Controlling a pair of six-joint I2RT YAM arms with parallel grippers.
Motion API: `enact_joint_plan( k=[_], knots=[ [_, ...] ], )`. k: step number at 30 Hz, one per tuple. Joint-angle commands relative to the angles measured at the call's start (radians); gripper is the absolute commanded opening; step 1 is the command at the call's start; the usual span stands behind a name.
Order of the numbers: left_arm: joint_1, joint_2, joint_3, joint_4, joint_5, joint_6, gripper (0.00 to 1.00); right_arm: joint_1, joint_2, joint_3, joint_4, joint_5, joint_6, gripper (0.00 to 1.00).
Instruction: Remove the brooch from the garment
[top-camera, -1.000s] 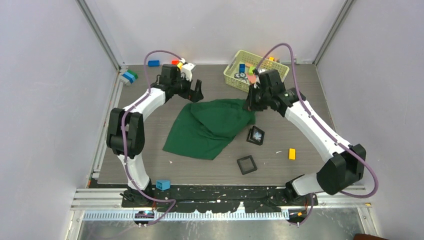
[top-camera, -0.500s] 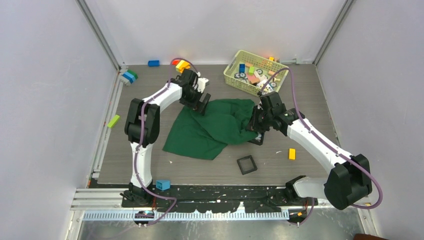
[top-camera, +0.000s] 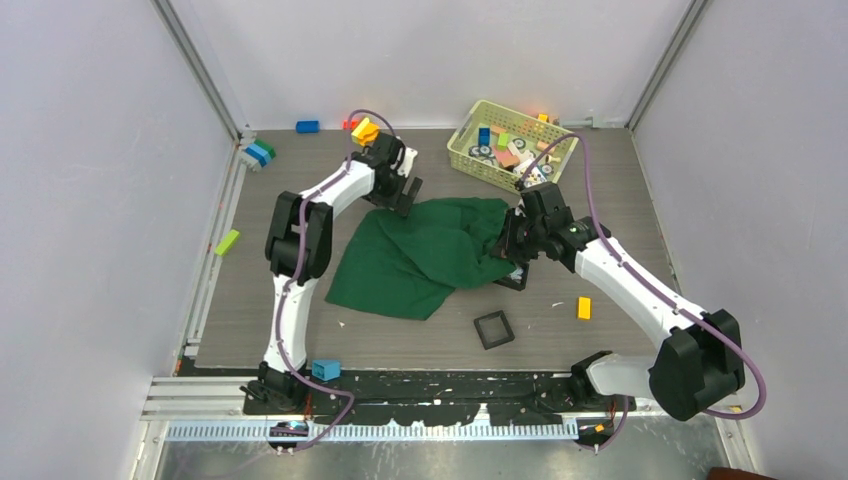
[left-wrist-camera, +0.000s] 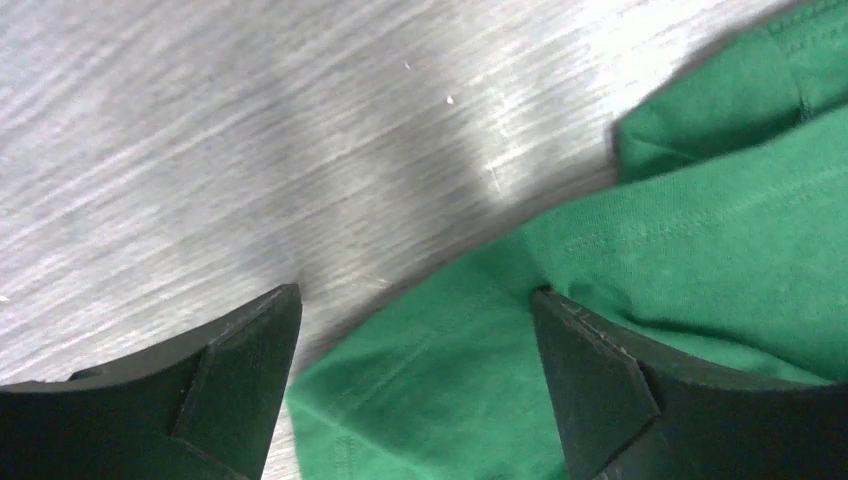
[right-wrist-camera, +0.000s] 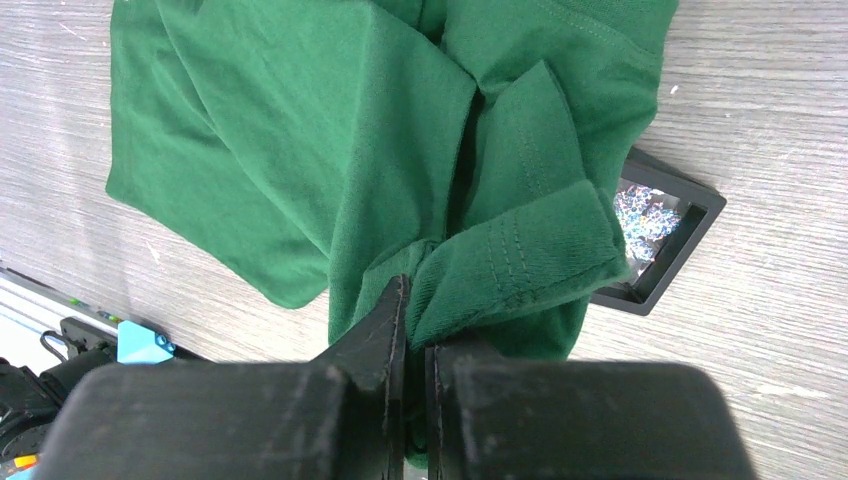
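The dark green garment (top-camera: 415, 258) lies crumpled mid-table. My left gripper (top-camera: 404, 196) is open at its back-left edge; in the left wrist view the fingers (left-wrist-camera: 240, 385) straddle the cloth's (left-wrist-camera: 640, 250) hem, left gripper (left-wrist-camera: 415, 335) low over it. The right gripper (top-camera: 506, 248) is shut on a bunched fold of the garment (right-wrist-camera: 300, 130), right gripper (right-wrist-camera: 415, 310) pinching it tight. The brooch (right-wrist-camera: 643, 213), pale and sparkly, lies in a black square tray (right-wrist-camera: 690, 235), half covered by the hanging fold.
A yellow basket (top-camera: 470, 165) of toy blocks stands at the back right. An empty black tray (top-camera: 493, 329) and an orange block (top-camera: 584, 308) lie near the front right. Loose blocks: blue (top-camera: 326, 369), lime (top-camera: 227, 242), blue-green (top-camera: 258, 154), yellow (top-camera: 365, 130).
The right gripper dragged the garment's right corner forward over the tray holding the brooch. My left gripper came down to the cloth's back-left edge, narrowing slightly.
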Motion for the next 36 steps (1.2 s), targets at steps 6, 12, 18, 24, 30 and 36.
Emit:
enact_joint_plan(
  k=[6, 12, 18, 24, 30, 36],
  knots=[
    [-0.007, 0.075, 0.075, -0.198, 0.024, -0.032, 0.35, -0.002, -0.042, 0.008, 0.043, -0.001, -0.007, 0.00],
    [0.030, -0.060, -0.076, -0.073, 0.216, -0.055, 0.00, -0.002, -0.003, 0.033, 0.086, 0.013, 0.016, 0.01],
    [0.143, -0.256, -0.037, -0.004, 0.201, -0.173, 0.00, -0.009, 0.178, 0.277, 0.123, 0.022, 0.073, 0.00],
    [0.283, -0.443, 0.211, -0.068, 0.092, -0.241, 0.00, -0.057, 0.355, 0.805, 0.095, 0.011, 0.082, 0.00],
    [0.340, -0.661, 0.288, 0.000, -0.102, -0.239, 0.00, -0.071, 0.377, 1.028, 0.324, 0.014, 0.008, 0.00],
    [0.341, -0.901, 0.126, 0.149, -0.228, -0.190, 0.00, -0.069, 0.326, 1.046, 0.470, -0.099, 0.001, 0.00]
  ],
)
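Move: The garment's far edge is almost at my left hand's open fingertips, about 2 cm back, 1 cm right and 2 cm lower; the yellow blocks sit some 18 cm ahead and 9 cm left of that hand. From my right hand, which already grips the garment's other end, that edge is about 18 cm ahead, 23 cm left and 12 cm lower. The brooch tray lies nearly beneath it, 2 cm ahead, 3 cm right, 13 cm down; the basket, 31 cm ahead, 6 cm right, 10 cm down. My left fingers shut on the garment's far edge while easing a few centimetres back, then I whip that hand up about 50 cm and out to the left, its fingers tilting up some 60 degrees. My right hand keeps its pinch, waits, then swings up about 35 cm and forward over half that, its fingers tipping up as well. ##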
